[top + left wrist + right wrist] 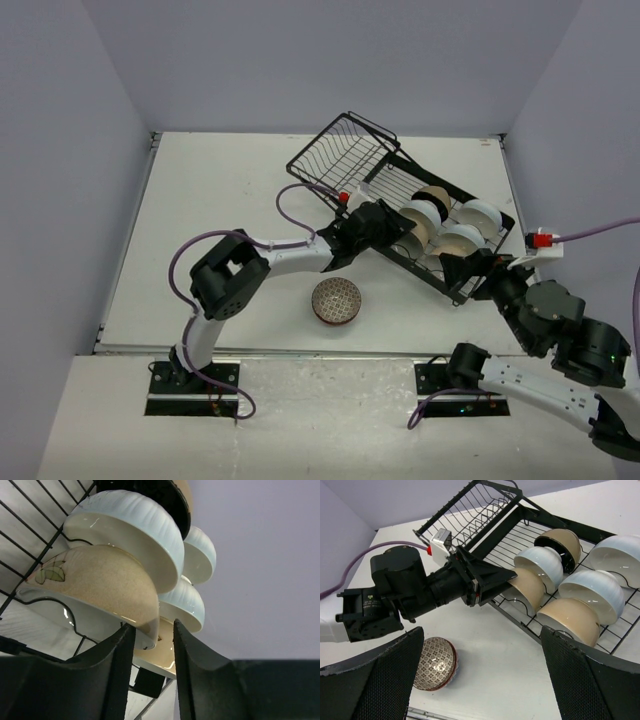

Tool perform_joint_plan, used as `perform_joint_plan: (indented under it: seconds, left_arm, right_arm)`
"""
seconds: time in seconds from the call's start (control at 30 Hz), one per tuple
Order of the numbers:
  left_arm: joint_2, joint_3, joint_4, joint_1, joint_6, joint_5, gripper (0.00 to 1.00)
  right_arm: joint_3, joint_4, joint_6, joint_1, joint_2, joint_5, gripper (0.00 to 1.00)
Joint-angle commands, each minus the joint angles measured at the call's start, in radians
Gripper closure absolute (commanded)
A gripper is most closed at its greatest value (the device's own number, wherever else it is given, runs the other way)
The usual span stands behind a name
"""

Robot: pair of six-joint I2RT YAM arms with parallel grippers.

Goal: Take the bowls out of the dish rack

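Observation:
The black wire dish rack [345, 122] lies at an angle at the back right of the table. Several bowls stand on edge in its long tray: white ones [480, 212], tan ones [455, 243] and a tan one with a black inside [435, 195]. My left gripper [153, 625] straddles the rim of the nearest tan bowl [100, 580], its jaws narrowed, with a small gap still showing at the right finger. My right gripper [481, 630] hangs wide open and holds nothing, near the rack's front corner. A brown patterned bowl [336, 300] sits upright on the table.
The rack's raised wire basket section [480, 510] stands behind the left arm. The patterned bowl [436, 662] lies below and between the two arms, close to the table's front edge [300, 348]. Walls enclose the table on three sides.

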Motion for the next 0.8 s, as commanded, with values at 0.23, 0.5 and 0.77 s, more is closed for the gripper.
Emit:
perform_joint_plan:
  seconds: [0.23, 0.5, 0.77]
  left_arm:
    - [0.053, 0.003, 0.104, 0.01, -0.047, -0.045, 0.7]
    - [0.071, 0.006, 0.088, 0.01, -0.079, -0.083, 0.74]
    - [0.074, -0.008, 0.086, 0.005, -0.113, -0.137, 0.88]
  right_arm:
    - [-0.013, 0.043, -0.04, 0.0, 0.05, -0.029, 0.01]
    - [-0.016, 0.061, -0.057, 0.0, 0.047, -0.038, 0.01]
    - [-0.023, 0.07, -0.065, -0.001, 0.05, -0.047, 0.01]
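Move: My left hand is already at the near beige bowl, fingers half closed about the top of its rim. The bowl's middle lies some 5 cm below, 2 cm to the right and about 1 cm ahead. The white ribbed bowl is about 5 cm ahead and 4 right, the black-and-tan bowl roughly 9 ahead and 6 right, both some 5 cm lower. From my right hand the near beige bowl is about 18 cm ahead, 6 left and 23 below. I close my left fingers on the near beige bowl's upper rim, from under half open to nearly shut, with one fingertip on each side of the wall, and pinch it. As they close I ease the hand only about 1 cm down and 1 cm right, further onto the rim, and roll the wrist about 5 degrees, its left side dipping. ##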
